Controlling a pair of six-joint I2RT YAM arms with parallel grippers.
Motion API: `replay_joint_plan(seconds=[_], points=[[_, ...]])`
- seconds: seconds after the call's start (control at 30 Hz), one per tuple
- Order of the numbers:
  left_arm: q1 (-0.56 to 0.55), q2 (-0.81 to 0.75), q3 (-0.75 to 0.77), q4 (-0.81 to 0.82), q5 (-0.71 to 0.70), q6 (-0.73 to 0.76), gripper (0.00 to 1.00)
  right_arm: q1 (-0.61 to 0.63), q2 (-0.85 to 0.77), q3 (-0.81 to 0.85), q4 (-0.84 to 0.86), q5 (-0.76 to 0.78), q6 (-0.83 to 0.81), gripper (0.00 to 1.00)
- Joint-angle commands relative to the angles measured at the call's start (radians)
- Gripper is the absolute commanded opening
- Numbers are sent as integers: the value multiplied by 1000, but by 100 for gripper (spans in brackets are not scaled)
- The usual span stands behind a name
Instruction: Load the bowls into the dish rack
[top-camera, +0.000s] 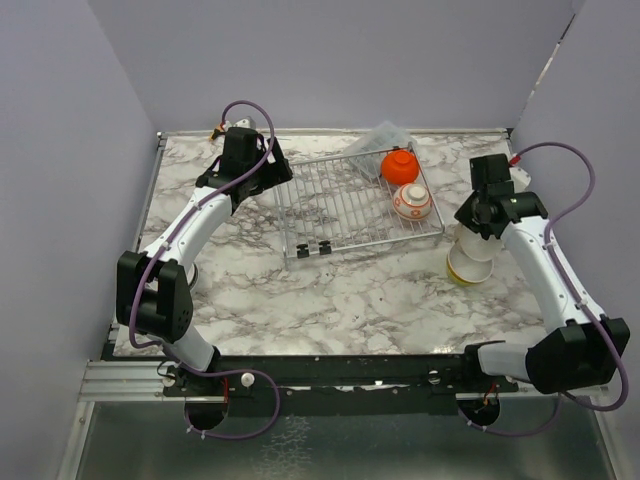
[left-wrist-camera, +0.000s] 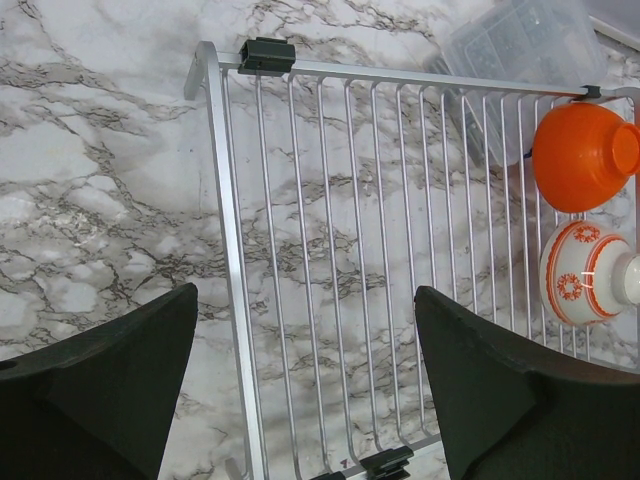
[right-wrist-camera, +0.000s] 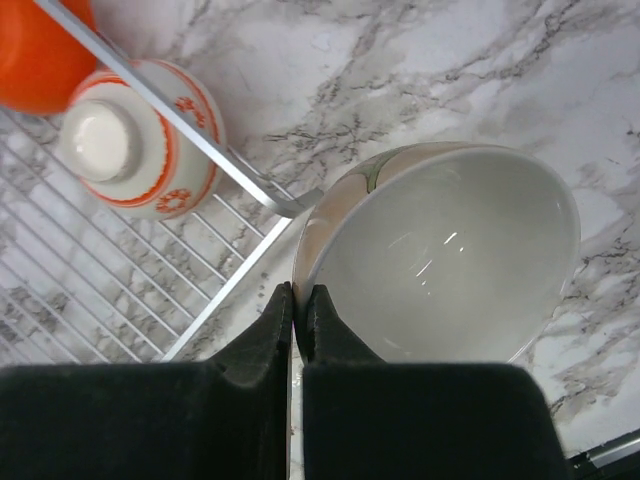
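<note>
The silver wire dish rack (top-camera: 340, 205) lies at the middle back of the table. An orange bowl (top-camera: 400, 165) and a white bowl with red pattern (top-camera: 411, 203) sit upside down on its right end. Right of the rack stands a stack of bowls (top-camera: 472, 252) with a lime-yellow one at the bottom. My right gripper (right-wrist-camera: 297, 295) is shut on the rim of the top bowl (right-wrist-camera: 450, 260), which is white inside and beige outside. My left gripper (left-wrist-camera: 306, 300) hangs open above the rack's bare left part (left-wrist-camera: 228, 250), holding nothing.
A clear plastic box (top-camera: 380, 138) lies behind the rack's far right corner, next to the orange bowl (left-wrist-camera: 585, 155). A small orange-tipped item (top-camera: 214, 131) lies at the back left. Grey walls close in the marble table on three sides.
</note>
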Motion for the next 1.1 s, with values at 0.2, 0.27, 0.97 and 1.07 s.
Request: replay_joint_plan(seconds=[0.2, 0.27, 0.97, 1.07], points=[[6, -46, 2, -11, 10, -14, 90, 0, -96, 91, 235, -288, -80, 1], [6, -56, -5, -10, -3, -15, 90, 3, -93, 78, 318, -398, -82, 1], [6, -265, -275, 28, -47, -162, 88, 253, 314, 124, 970, -809, 108, 1], [7, -280, -296, 27, -52, -149, 88, 279, 366, 127, 1021, -837, 151, 1]])
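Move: The middle of the dish rack lies about 24 cm left of my right hand, 9 cm ahead and 14 cm below. Inside it, the red-patterned bowl is some 10 cm ahead and 10 cm left, with the orange bowl about 9 cm beyond that and slightly farther left; the remaining bowl stack is 6 cm back and 5 cm right. From my left hand the rack's middle is about 18 cm right and 4 cm back. Still pinching the pale bowl by its rim, I sweep my right hand some 26 cm left and 9 cm forward to over the dish rack's middle, rising about 11 cm and then sinking 6, while the wrist turns counter-clockwise and its left side rises, each about 40 degrees. My open left hand lifts slightly, then draws back about 6 cm, dipping. ##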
